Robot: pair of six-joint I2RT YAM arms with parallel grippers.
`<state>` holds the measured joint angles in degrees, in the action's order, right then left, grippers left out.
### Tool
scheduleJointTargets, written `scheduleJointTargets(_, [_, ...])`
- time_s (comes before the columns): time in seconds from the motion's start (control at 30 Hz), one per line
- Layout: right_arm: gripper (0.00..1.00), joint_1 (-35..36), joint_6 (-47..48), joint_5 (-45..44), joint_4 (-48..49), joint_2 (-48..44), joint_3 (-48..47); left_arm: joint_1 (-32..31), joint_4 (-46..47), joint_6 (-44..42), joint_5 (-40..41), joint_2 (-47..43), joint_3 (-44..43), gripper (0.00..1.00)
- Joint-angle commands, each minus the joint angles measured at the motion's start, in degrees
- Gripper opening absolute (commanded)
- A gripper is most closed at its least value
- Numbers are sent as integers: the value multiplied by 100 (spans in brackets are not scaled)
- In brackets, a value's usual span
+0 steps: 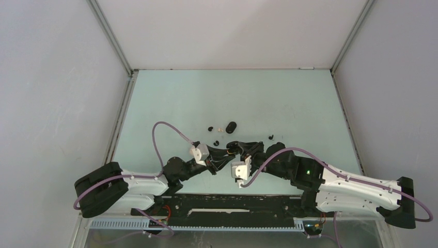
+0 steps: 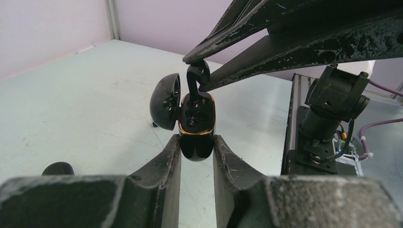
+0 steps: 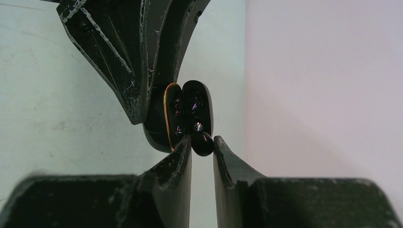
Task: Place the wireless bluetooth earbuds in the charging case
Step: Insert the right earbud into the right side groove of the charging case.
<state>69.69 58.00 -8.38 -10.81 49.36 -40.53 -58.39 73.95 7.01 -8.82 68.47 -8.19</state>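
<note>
My left gripper [image 2: 196,144] is shut on the lower body of a glossy black charging case [image 2: 196,130] with a gold rim, held upright above the table. Its lid [image 2: 165,100] hangs open to the left. My right gripper [image 3: 203,140] is shut on a black earbud [image 2: 197,77], which stands stem-down in the case's open top. In the right wrist view the earbud [image 3: 202,144] sits between my fingertips right against the case [image 3: 177,116]. From above, both grippers meet near the table's front middle [image 1: 243,150].
On the table behind the grippers lie a second black case [image 1: 231,126], a black earbud [image 1: 210,128], a whitish earbud [image 1: 219,129], and further black earbuds [image 1: 216,141] [image 1: 271,136]. A dark rounded object [image 2: 57,167] lies low on the left.
</note>
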Motion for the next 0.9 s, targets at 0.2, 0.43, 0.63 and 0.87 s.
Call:
scheduleJointTargets(0.2, [24, 58, -412, 61, -122, 12, -265, -25, 362, -191, 175, -158, 42, 0])
scheduleJointTargets(0.43, [35, 53, -534, 80, -214, 38, -387, -23, 381, -191, 150, -136, 41, 0])
scheduleJointTargets(0.63, [45, 16, -652, 102, -263, 55, -465, -23, 387, -208, 144, -133, 51, 0])
scheduleJointTargets(0.87, [66, -432, -1676, 717, -1374, 171, -1529, -28, 388, -217, 127, -102, 51, 0])
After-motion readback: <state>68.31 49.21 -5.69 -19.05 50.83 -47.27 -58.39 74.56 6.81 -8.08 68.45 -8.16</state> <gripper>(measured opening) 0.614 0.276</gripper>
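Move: The right hand holds the earbud over the open charging case, whose middle is about 1 cm back, 1 cm left and 2 cm below it. The left hand grips that case, its middle about 2 cm right and 1 cm ahead and above. On the table some 20 cm below the right hand, a black earbud lies roughly 8 cm ahead and 9 cm left, and a second black case about 16 cm ahead and 3 cm left. The right fingers let go of the earbud over the case's groove, spreading from a narrow pinch to well over half open. The hand stays almost in place at first, then eases up and away from the case by about 1 cm, rolling some 10 degrees as it clears. The left hand holds still and keeps its grip on the case. ##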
